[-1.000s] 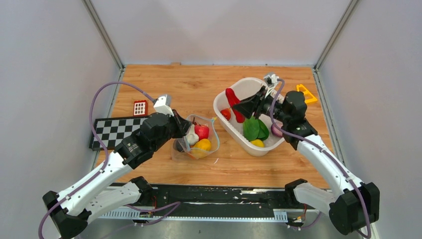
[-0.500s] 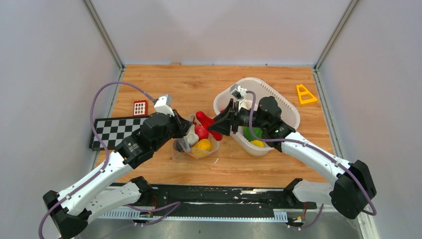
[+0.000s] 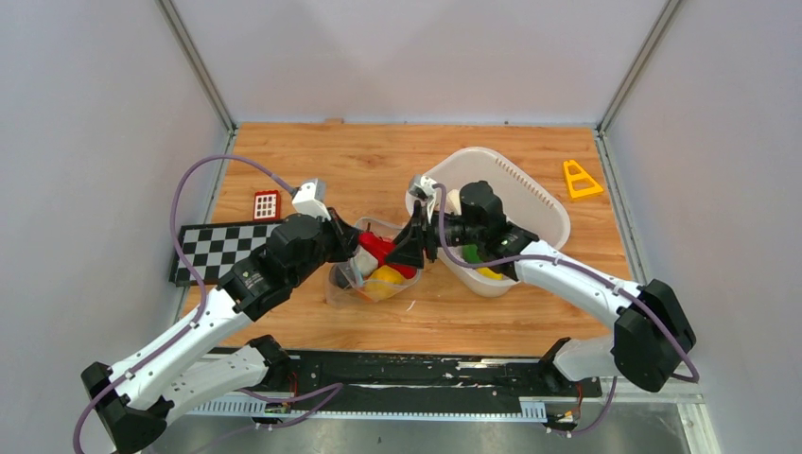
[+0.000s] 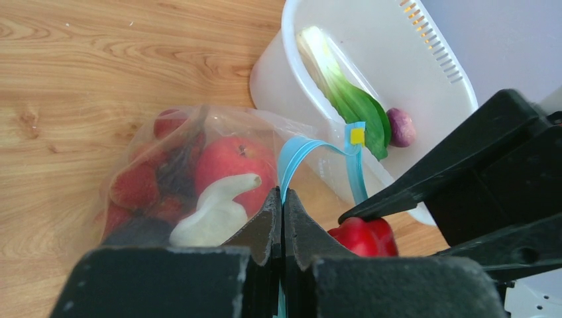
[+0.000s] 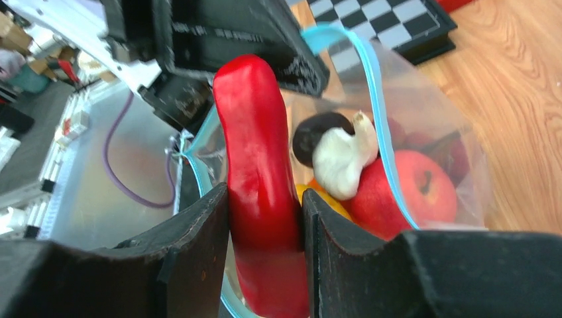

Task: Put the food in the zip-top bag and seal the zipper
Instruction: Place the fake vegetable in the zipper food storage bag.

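Note:
The clear zip-top bag (image 3: pixel 339 284) stands open on the wood between the arms. My left gripper (image 3: pixel 352 253) is shut on its teal zipper (image 4: pixel 311 149) edge, holding the mouth up, seen close in the left wrist view (image 4: pixel 283 199). Inside lie a red apple (image 5: pixel 411 189), a white garlic bulb (image 5: pixel 341 159), a dark piece (image 5: pixel 311 132) and something yellow-orange (image 5: pixel 318 195). My right gripper (image 5: pixel 265 218) is shut on a long red pepper (image 5: pixel 258 152), whose tip hangs over the bag's mouth (image 3: pixel 378 248).
The white basket (image 3: pixel 530 180) sits right of the bag, holding green leaves (image 4: pixel 351 99), a small purple piece (image 4: pixel 399 126) and a yellow item (image 3: pixel 489 273). A checkerboard (image 3: pixel 222 246) and small red block (image 3: pixel 267 204) lie left; a yellow triangle (image 3: pixel 579 178) is far right.
My right arm has lifted the red pepper out of the basket and swung it left to the bag's mouth. The left gripper has kept its hold on the zipper edge.

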### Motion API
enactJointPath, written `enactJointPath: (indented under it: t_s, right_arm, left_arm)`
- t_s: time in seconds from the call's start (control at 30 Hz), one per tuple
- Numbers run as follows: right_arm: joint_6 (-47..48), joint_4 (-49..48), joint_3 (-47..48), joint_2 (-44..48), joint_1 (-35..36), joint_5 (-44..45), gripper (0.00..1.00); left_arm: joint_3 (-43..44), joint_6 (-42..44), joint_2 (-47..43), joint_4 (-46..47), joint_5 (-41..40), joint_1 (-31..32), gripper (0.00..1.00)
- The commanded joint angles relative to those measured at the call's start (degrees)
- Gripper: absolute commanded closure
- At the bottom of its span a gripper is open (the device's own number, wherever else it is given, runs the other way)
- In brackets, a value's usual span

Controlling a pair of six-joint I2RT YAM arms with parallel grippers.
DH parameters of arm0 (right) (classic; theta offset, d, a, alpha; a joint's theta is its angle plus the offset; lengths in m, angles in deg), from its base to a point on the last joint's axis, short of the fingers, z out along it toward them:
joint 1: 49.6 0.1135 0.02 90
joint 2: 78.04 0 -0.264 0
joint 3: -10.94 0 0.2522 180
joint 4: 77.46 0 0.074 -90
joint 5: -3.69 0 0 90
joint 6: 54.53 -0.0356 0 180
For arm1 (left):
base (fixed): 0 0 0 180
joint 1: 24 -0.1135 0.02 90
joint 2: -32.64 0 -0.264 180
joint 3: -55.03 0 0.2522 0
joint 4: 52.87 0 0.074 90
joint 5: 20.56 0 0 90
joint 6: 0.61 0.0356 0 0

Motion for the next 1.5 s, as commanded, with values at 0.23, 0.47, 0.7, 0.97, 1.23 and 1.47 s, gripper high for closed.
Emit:
enactJointPath:
  t_s: [0.23, 0.47, 0.7, 0.97, 1.23, 1.47]
  right_arm:
    - [20.66, 23.52, 7.60, -2.73, 1.12, -1.61, 0.71]
    - [23.78, 32.28, 15.92, -7.90, 6.22, 8.01, 0.66]
    - [25.88, 42.27, 24.46, -14.18, 13.24, 24.61, 0.58]
    - [24.39, 38.12, 21.90, -8.31, 13.97, 22.47, 0.34]
    - [23.27, 36.45, 15.91, -2.20, 13.87, 25.78, 0.34]
    - [25.78, 42.14, 16.80, -6.43, 13.92, 23.79, 0.37]
  left_arm:
    - [1.23, -0.42, -1.66, 2.08, -1.73, -0.01, 0.99]
    - [1.12, -0.49, -1.16, 2.99, -0.35, -0.04, 0.99]
    - [1.67, -0.35, -1.08, 2.52, -0.28, -0.08, 0.99]
    - [1.75, -0.10, -1.09, 2.42, -0.54, -0.04, 0.99]
    - [1.67, 0.11, -1.34, 2.03, -1.05, -0.01, 0.99]
    - [1.85, 0.13, -0.93, 2.50, -0.66, -0.04, 0.99]
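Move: The bag's open mouth, where the held red pepper is bound, lies about 3 cm left, 1 cm back and 5 cm below the right hand. Inside the bag, some 14 cm below that hand, are the round red fruit 1 cm ahead and 4 cm left, the garlic 1 cm back and 7 cm left, and the yellow vegetable 5 cm back and 3 cm left. From the left hand, already pinching the rim, the mouth is about 4 cm back, 6 cm right and 4 cm below. The red pepper, still pinched at the start, is lowered into the bag's mouth as the right hand sinks about 7 cm, tipping its leftward-pointing fingers down some 30 degrees and easing left and slightly back. There the fingers open and let go, then back out up and to the right by a few centimetres, staying open. The left hand keeps its pinch on the rim. ##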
